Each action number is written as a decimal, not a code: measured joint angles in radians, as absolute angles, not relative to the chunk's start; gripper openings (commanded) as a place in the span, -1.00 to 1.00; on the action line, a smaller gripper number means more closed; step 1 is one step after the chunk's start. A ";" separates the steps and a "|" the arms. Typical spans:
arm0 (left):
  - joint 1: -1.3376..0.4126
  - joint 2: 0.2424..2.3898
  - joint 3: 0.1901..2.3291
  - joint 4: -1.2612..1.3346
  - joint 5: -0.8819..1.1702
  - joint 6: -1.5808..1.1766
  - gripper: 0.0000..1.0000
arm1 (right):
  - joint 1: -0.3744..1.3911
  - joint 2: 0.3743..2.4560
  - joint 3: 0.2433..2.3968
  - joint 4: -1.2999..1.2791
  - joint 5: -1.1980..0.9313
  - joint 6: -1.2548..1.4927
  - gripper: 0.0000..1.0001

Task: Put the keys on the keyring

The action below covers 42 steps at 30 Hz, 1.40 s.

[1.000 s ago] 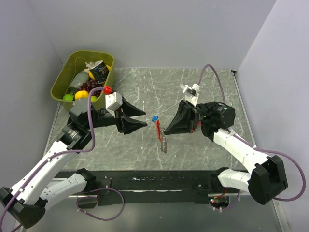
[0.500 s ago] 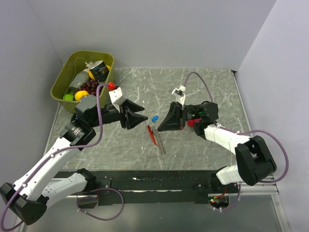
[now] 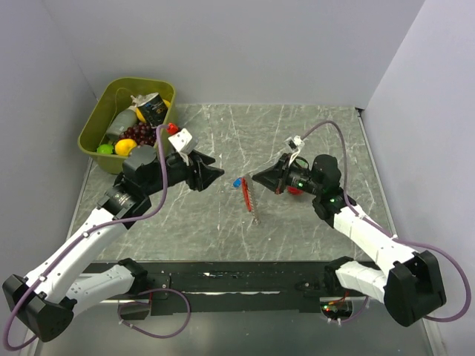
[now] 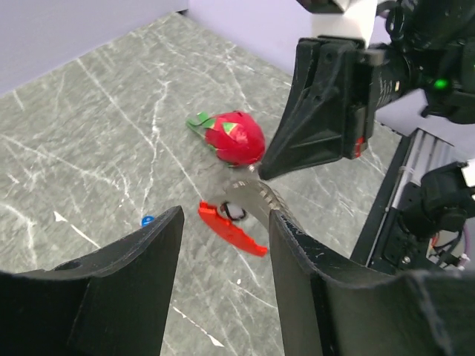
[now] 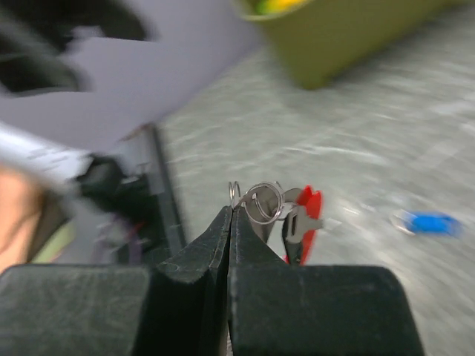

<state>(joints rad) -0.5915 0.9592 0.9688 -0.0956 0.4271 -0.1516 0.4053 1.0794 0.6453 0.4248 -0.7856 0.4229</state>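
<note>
The keyring is a red clip point(image 3: 245, 194) with silvery rings and a chain trailing toward the near edge point(image 3: 255, 216). My right gripper point(image 3: 256, 178) is shut on its rings point(image 5: 261, 200), and the red clip point(image 5: 306, 215) hangs just beyond the fingertips. A tiny blue-headed key point(image 3: 237, 182) lies on the table beside the clip, also seen as the blue key point(image 5: 430, 221) and the blue key point(image 4: 147, 220). My left gripper point(image 3: 215, 172) is open and empty, just left of the key. In its wrist view the left gripper point(image 4: 223, 215) frames the red clip point(image 4: 231, 230).
A green bin point(image 3: 93, 126) of toy fruit and a can stands at the back left. A round red toy fruit point(image 4: 236, 138) with a green top lies on the table under the right arm. Walls close in the back and both sides.
The right arm has swung and re-angled while holding the keyring, which shifted slightly around the table's middle. The left gripper has turned and dipped a little.
</note>
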 measured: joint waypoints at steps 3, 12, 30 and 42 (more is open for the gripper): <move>-0.591 0.962 0.969 -0.099 0.402 -0.152 0.13 | 0.405 1.064 0.646 0.268 -0.609 0.330 -1.00; -0.590 0.966 0.969 -0.119 0.364 -0.154 0.13 | 0.441 1.089 0.658 0.002 -0.280 0.162 -1.00; -0.590 0.974 0.969 -0.148 0.337 -0.153 0.16 | 0.591 1.002 0.778 -0.188 -0.147 0.078 -1.00; -0.590 0.973 0.969 -0.148 0.336 -0.155 0.18 | 0.591 1.012 0.778 -0.320 -0.213 0.078 -1.00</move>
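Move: The right fingers keep the keyring pinched, its red and metal pieces hanging with their middle about 7 cm below the hand and 1 cm farther left, level fore and aft. The open table it is swung down over lies some 26 cm below, 1 cm back and 4 cm right. The blue tag lies about 14 cm ahead and 4 cm left, the red fruit 13 cm ahead and 16 cm right, both on the table. From the left hand that open patch is 14 cm right, level fore and aft and some 33 cm below. The right hand, shut on the keyring throughout, plunges about 12 cm towards the table while going a little forward and swinging to the right, its left-pointing fingers tipping down some 35 degrees and the wrist turning clockwise about 20. It then jerks back up nearly 9 cm as it draws back towards the base, and drops again by about 5 cm, shaking the hanging pieces in the air while the open, empty left hand only eases down and forward a couple of centimetres. ##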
